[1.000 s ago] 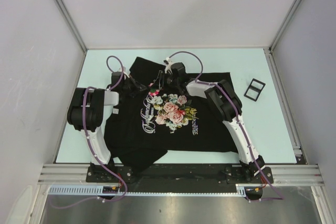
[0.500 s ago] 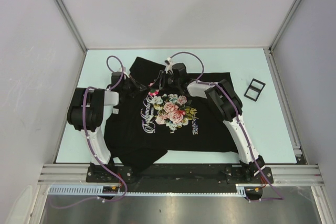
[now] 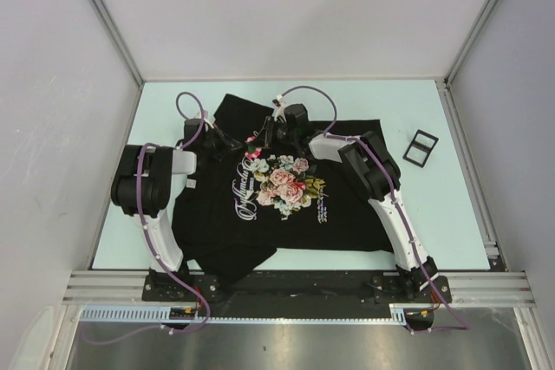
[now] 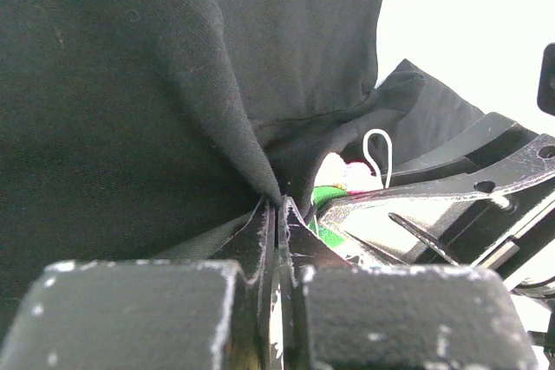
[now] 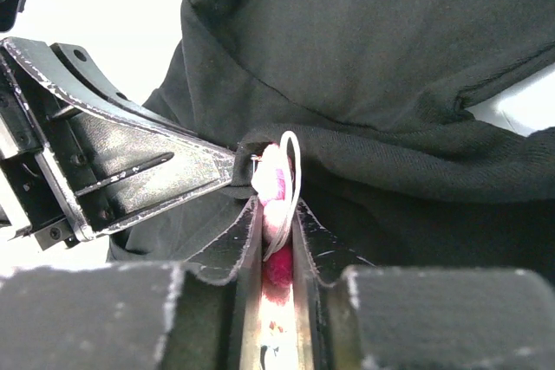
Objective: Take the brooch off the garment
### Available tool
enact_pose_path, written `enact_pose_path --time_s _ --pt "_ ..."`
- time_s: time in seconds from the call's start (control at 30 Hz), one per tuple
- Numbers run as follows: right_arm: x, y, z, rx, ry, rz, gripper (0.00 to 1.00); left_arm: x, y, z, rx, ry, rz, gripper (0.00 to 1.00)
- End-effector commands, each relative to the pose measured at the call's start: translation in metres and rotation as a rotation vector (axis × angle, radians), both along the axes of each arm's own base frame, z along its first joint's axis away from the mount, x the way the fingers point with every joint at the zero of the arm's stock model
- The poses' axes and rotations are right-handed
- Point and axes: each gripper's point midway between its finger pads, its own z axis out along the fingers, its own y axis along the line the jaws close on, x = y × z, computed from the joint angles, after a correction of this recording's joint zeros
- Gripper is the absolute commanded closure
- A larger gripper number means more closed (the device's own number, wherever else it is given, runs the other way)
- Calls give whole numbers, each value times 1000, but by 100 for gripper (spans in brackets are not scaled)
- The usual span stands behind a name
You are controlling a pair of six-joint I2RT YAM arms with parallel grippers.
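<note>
The black T-shirt (image 3: 277, 188) with the rose print lies flat on the table. The pink brooch (image 5: 276, 186) sits at the shirt's upper chest, edge-on between my right gripper's jaws, with a white loop around it; in the top view it is a tiny pink spot (image 3: 255, 139). My right gripper (image 5: 277, 205) is shut on the brooch. My left gripper (image 4: 276, 204) is shut on a pinched fold of black shirt cloth (image 4: 260, 162) right beside the brooch, whose pink and green edge (image 4: 340, 186) shows behind it. Both grippers (image 3: 260, 140) meet near the collar.
A small black square frame (image 3: 421, 147) lies on the pale green table (image 3: 434, 214) to the right of the shirt. White walls and metal posts enclose the table on three sides.
The right gripper has closed its jaws on the brooch near the collar; otherwise nothing has visibly changed.
</note>
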Motion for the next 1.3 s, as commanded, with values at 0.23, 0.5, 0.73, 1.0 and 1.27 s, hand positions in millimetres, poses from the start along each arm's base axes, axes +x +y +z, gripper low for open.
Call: enact_pose_path --time_s 0.23,0.5,0.73,1.0,1.27 --pt "10 2 26 40 -72 -23 100 6 -6 18 -8 -71 -27 93" --pt "11 -1 30 56 -87 -55 100 3 -6 24 -28 -91 -14 59" --pt "9 -3 39 118 -112 -73 100 8 -8 23 -40 -91 -18 49" --pt "6 -2 41 166 -104 -76 100 11 -12 10 -21 -41 -30 48" --pt "4 -2 47 212 -102 -77 100 10 -13 -1 29 7 -29 51"
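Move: The left hand's shut fingers still pinch the black garment edge beside the brooch, whose middle lies about 3 cm to their right, 1 cm back and at finger height. For the right hand, the brooch is already in its grip, its middle some 1 cm left and 1 cm back of the finger point. From the left hand, the white lettering lies about 12 cm back and straight below that line, roughly 3 cm down, and the rose print 11 cm back and 14 cm right, equally low. The left hand holds its place and opens its fingers from shut to about half, letting go of the garment edge, then eases right and forward by roughly 1 cm with them still open, bringing its near finger up beside the brooch. Meanwhile the right hand keeps the brooch pinched almost on the spot, tilting its left-pointing fingertips up by some 5 to 10 degrees with a slight clockwise turn. ##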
